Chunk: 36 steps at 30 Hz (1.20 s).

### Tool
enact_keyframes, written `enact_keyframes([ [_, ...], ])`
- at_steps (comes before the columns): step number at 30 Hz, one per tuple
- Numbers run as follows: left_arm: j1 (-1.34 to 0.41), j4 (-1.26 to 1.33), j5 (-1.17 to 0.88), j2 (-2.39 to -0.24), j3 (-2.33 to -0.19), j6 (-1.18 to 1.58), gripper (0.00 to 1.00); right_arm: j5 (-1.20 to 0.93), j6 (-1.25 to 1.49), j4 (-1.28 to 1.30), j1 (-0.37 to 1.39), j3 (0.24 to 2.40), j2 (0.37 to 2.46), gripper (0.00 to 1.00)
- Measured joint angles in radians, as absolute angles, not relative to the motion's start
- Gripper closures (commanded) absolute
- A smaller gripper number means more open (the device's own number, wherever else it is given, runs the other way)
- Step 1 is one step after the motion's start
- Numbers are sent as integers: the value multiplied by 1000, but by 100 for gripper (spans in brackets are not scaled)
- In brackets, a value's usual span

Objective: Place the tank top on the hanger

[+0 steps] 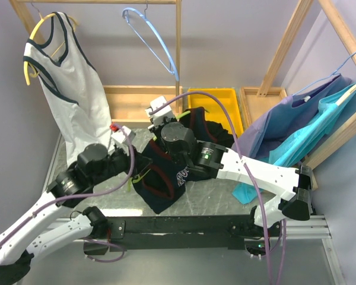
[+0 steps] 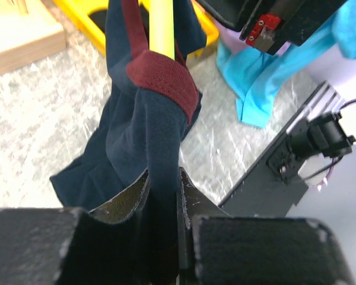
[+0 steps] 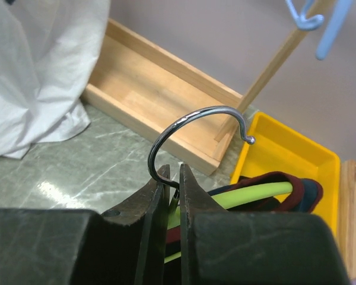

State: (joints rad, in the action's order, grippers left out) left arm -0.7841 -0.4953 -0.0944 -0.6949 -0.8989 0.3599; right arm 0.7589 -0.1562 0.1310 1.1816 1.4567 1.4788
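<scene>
The dark navy tank top point(image 1: 166, 181) with dark red trim hangs in a bunch over the table's middle. In the left wrist view its red-edged strap point(image 2: 166, 77) loops over the lime-green hanger arm point(image 2: 162, 29). A fold of navy cloth runs down between the jaws of my left gripper point(image 2: 164, 176), which is shut on it. My right gripper point(image 3: 174, 173) is shut on the hanger at the foot of its metal hook point(image 3: 193, 119). The hook curves up above the fingers. The green hanger arm point(image 3: 255, 193) runs right into the red trim point(image 3: 299, 184).
A white tank top point(image 1: 71, 89) hangs on a yellow hanger at the rack's left, and a light blue hanger point(image 1: 154, 41) hangs beside it. A wooden tray point(image 1: 130, 98) and a yellow bin point(image 1: 216, 104) sit at the back. Blue and teal garments point(image 1: 308, 127) hang on the right.
</scene>
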Motion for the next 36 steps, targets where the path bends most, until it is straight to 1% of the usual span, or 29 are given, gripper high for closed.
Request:
enact_keyframes([
  [1,-788,-473,-84,-669,-874,366,99,753,-158,139,1186,1460,1480,77],
  [2,-793,-447,-73,-640,-844,373,99,744,-157,146,1190,1464,1481,65],
  [4,-797,-410,-50,-574,-791,384,99,724,-147,151,1198,1480,1487,51],
  [5,-798,-399,-36,-541,-770,388,99,718,-141,152,1200,1493,1491,41],
  [7,-799,-387,-12,-495,-749,390,99,712,-131,154,1201,1515,1491,30],
  [8,-799,-382,1,-475,-741,390,99,709,-125,155,1199,1528,1491,24],
  [10,-801,-372,23,-443,-735,392,99,694,-113,161,1198,1556,1490,16],
  [11,-802,-366,31,-432,-733,395,99,687,-105,164,1198,1564,1486,9],
  [13,-806,-353,44,-415,-729,401,99,664,-87,175,1196,1570,1467,2],
  [14,-807,-349,46,-412,-728,401,99,652,-77,187,1194,1570,1452,0],
  [17,-809,-345,77,-409,-728,411,99,618,-52,212,1191,1570,1394,0],
  [24,-805,-362,158,-432,-729,424,99,512,17,205,1180,1570,1174,0],
  [28,-805,-388,218,-436,-742,443,99,495,52,197,1179,1557,1114,0],
  [31,-805,-462,282,-451,-820,451,99,507,67,197,1179,1511,1079,0],
  [36,-805,-569,418,-519,-1063,445,99,538,86,210,1178,1431,1054,0],
])
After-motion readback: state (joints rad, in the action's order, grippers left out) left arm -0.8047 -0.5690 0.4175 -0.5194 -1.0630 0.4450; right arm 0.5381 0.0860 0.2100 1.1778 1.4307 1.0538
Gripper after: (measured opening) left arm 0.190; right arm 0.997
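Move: My left hand pinches the strap over one arm of the green hanger. The empty stretch of rack bar lies about 30 cm ahead, 6 cm left and 20 cm above it. From the left hand, the blue hanger is some 28 cm ahead, 5 cm right, and the white tank top 20 cm ahead, 23 cm left. The hanger's hook pokes out about 3 cm ahead of my right fingers; the yellow bin is 17 cm ahead, 16 cm right of them and well below. I open my right fingers wide and let go of the hanger's neck, drawing that hand up about 16 cm, back and to the right with its left side rolling up some 30 degrees, then sink slightly. My left hand keeps its pinch on strap and hanger, carrying both left and up about 10 cm each, mostly at the end, while swinging counter-clockwise about 30 degrees. ##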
